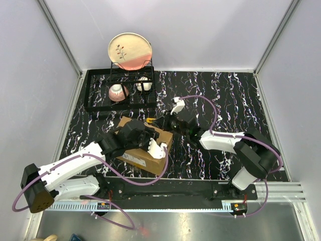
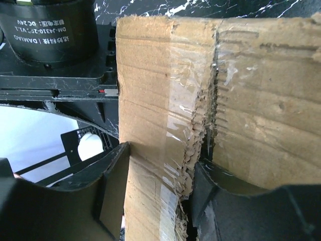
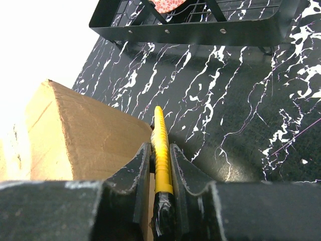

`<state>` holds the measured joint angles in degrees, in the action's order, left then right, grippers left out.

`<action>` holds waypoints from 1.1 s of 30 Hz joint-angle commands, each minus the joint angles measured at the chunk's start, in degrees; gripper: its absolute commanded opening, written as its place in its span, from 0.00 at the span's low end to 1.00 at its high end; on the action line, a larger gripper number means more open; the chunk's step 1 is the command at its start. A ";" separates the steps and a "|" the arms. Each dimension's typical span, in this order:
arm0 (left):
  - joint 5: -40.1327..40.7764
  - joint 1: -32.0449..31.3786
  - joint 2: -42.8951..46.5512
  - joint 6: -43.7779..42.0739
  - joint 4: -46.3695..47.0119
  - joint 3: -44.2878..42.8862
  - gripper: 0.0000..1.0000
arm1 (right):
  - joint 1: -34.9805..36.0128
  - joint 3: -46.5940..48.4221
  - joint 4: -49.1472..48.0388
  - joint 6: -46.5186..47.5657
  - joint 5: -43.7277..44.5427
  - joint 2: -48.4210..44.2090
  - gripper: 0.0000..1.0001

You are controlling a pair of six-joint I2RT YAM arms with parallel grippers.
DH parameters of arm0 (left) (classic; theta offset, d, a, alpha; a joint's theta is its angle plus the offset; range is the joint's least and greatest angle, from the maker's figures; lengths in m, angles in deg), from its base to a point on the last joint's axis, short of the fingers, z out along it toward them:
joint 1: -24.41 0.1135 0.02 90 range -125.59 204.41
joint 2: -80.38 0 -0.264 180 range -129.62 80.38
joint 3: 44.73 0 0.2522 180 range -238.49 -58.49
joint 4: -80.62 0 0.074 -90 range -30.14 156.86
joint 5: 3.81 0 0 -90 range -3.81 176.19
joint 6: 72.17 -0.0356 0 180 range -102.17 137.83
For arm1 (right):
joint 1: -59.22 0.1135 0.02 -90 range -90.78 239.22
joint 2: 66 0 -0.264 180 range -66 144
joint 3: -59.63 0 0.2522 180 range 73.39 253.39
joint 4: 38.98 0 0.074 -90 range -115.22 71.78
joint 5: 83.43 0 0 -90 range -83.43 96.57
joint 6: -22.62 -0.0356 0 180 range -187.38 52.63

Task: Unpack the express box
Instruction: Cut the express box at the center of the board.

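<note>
The express box [image 1: 142,158], a brown cardboard carton, lies on the black marbled table in front of the left arm. My left gripper [image 2: 160,183] is down on its top. One finger [image 2: 114,188] presses the outer side of the left flap [image 2: 150,100]. The other finger [image 2: 220,201] sits in the torn tape seam, so the flap is pinched between them. My right gripper [image 3: 160,155] is shut on a yellow utility knife [image 3: 159,135]. It hovers at the box's far right corner [image 3: 80,140]. The top view shows the knife [image 1: 149,120] pointing left over the box.
A black dish rack [image 1: 95,93] stands at the back left, with a round plate [image 1: 129,50] upright in it, a pink bowl [image 1: 118,92] and a white cup [image 1: 143,84]. The rack's rim [image 3: 200,32] lies ahead of the right gripper. Grey walls enclose the table.
</note>
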<state>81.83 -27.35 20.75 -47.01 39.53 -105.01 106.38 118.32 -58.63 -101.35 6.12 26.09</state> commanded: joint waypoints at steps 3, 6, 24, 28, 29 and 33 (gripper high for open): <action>10.94 -1.75 -1.10 3.49 -0.97 -2.16 0.45 | 2.41 -1.60 -1.66 -1.18 -2.98 -3.32 0.00; 14.27 -2.81 -0.40 3.32 0.52 -2.61 0.37 | 2.41 -2.12 -1.66 -1.44 -2.89 -4.73 0.00; 23.34 -3.78 -1.62 15.53 7.82 -8.23 0.00 | 2.33 -7.57 6.42 -4.25 0.01 -19.40 0.00; 23.52 -3.69 -1.27 17.02 6.68 -8.94 0.00 | 2.15 -7.48 10.63 -3.29 4.91 -23.35 0.00; 23.69 -3.78 -0.84 17.81 6.68 -8.50 0.00 | 1.80 -7.57 13.78 -3.46 6.24 -24.67 0.00; 24.05 -3.69 0.13 19.84 6.33 -7.27 0.00 | -0.92 -8.89 23.63 -5.92 10.20 -36.94 0.00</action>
<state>103.56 -31.33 19.13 -32.04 40.49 -109.93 106.79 110.27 -43.68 -104.83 12.00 0.34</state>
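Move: The cut seam of the express box lies right at the left fingers, about 2 cm below them, with one finger in the slit. The box's middle is some 5 cm back, 3 cm to the left and 9 cm lower. From the right hand, which still holds the yellow cutter, the seam lies about 5 cm back, 2 cm left and 2 cm lower. The dish rack stands roughly 19 cm ahead and 15 cm left of the left hand. Left rises forward about 5 cm, turning counter-clockwise, fingers shutting at the cut seam; right lifts cutter rightward, back. ##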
